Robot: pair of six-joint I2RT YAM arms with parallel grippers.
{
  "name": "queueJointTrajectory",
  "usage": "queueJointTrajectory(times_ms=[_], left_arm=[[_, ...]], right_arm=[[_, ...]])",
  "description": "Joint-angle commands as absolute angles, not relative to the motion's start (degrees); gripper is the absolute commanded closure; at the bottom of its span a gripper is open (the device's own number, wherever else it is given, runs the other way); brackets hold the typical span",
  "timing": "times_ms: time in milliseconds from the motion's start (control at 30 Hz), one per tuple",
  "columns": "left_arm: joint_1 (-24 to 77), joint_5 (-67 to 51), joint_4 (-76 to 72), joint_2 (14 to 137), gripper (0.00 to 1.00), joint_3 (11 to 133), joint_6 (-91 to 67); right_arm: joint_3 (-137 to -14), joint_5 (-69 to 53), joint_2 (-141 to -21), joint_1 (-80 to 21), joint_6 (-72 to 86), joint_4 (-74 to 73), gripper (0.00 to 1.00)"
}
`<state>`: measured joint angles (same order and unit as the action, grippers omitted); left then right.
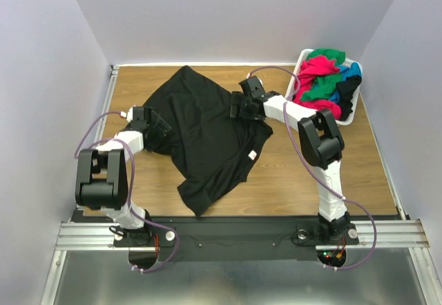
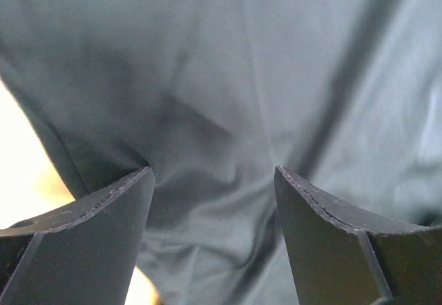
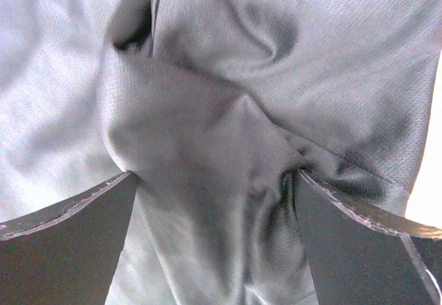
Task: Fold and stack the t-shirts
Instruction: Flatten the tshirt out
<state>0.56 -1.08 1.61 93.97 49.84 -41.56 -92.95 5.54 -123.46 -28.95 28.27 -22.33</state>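
Observation:
A black t-shirt (image 1: 200, 136) with a small white neck label (image 1: 252, 155) lies spread and creased on the wooden table. My left gripper (image 1: 160, 124) sits at the shirt's left edge. In the left wrist view my left gripper (image 2: 214, 174) is open, with black fabric (image 2: 228, 77) lying between and under the fingers. My right gripper (image 1: 238, 106) is on the shirt's right side. In the right wrist view my right gripper (image 3: 215, 174) is open, with a raised bunch of fabric (image 3: 200, 132) between the fingers.
A white slatted basket (image 1: 302, 60) stands at the back right. It holds pink-red (image 1: 319, 67), green (image 1: 330, 55), blue (image 1: 336, 96) and black (image 1: 349, 84) shirts. Bare wooden table (image 1: 311, 181) shows to the right of the black shirt. Purple walls close in on the table.

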Motion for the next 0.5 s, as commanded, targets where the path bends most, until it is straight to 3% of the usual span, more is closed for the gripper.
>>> queueJointTrajectory(times_ms=[0,200,467], left_arm=[[6.40,-3.96,8.53,88.70,0.17,37.55,-49.02],[21.95,-4.04,8.26,78.32,0.16,28.66,-63.35],[27.86,-0.44,17.13,61.99,0.16,24.79,-72.51]], right_arm=[[-99.83,1.06,-131.37,-28.56,24.18,-23.47,0.00],[-117.58,-3.86,-141.40,-28.48,20.75,-23.47,0.00],[-134.28,-8.43,-153.97,-28.39,20.65,-23.38,0.00]])
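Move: Both open grippers already have their fingertips down on the black t-shirt. Its middle lies some 22 cm to the right of the left hand and level with it; from the right hand it lies about 11 cm to the left and 9 cm back. From the left hand, the far shirt corner is about 28 cm ahead and 10 cm right, the near sleeve roughly 30 cm back and 15 cm right. The white label lies about 20 cm back and 6 cm right of the right hand. Back and to the right, low over the table, the left hand sweeps some 20 cm, its open fingertips dragging the shirt's left part towards the table's near edge as the wrist rolls nearly 20 degrees, left side down. Meanwhile the right hand, also open, pushes its part of the cloth forward and left about 14 cm, turning slightly counter-clockwise and tipping up a little. ##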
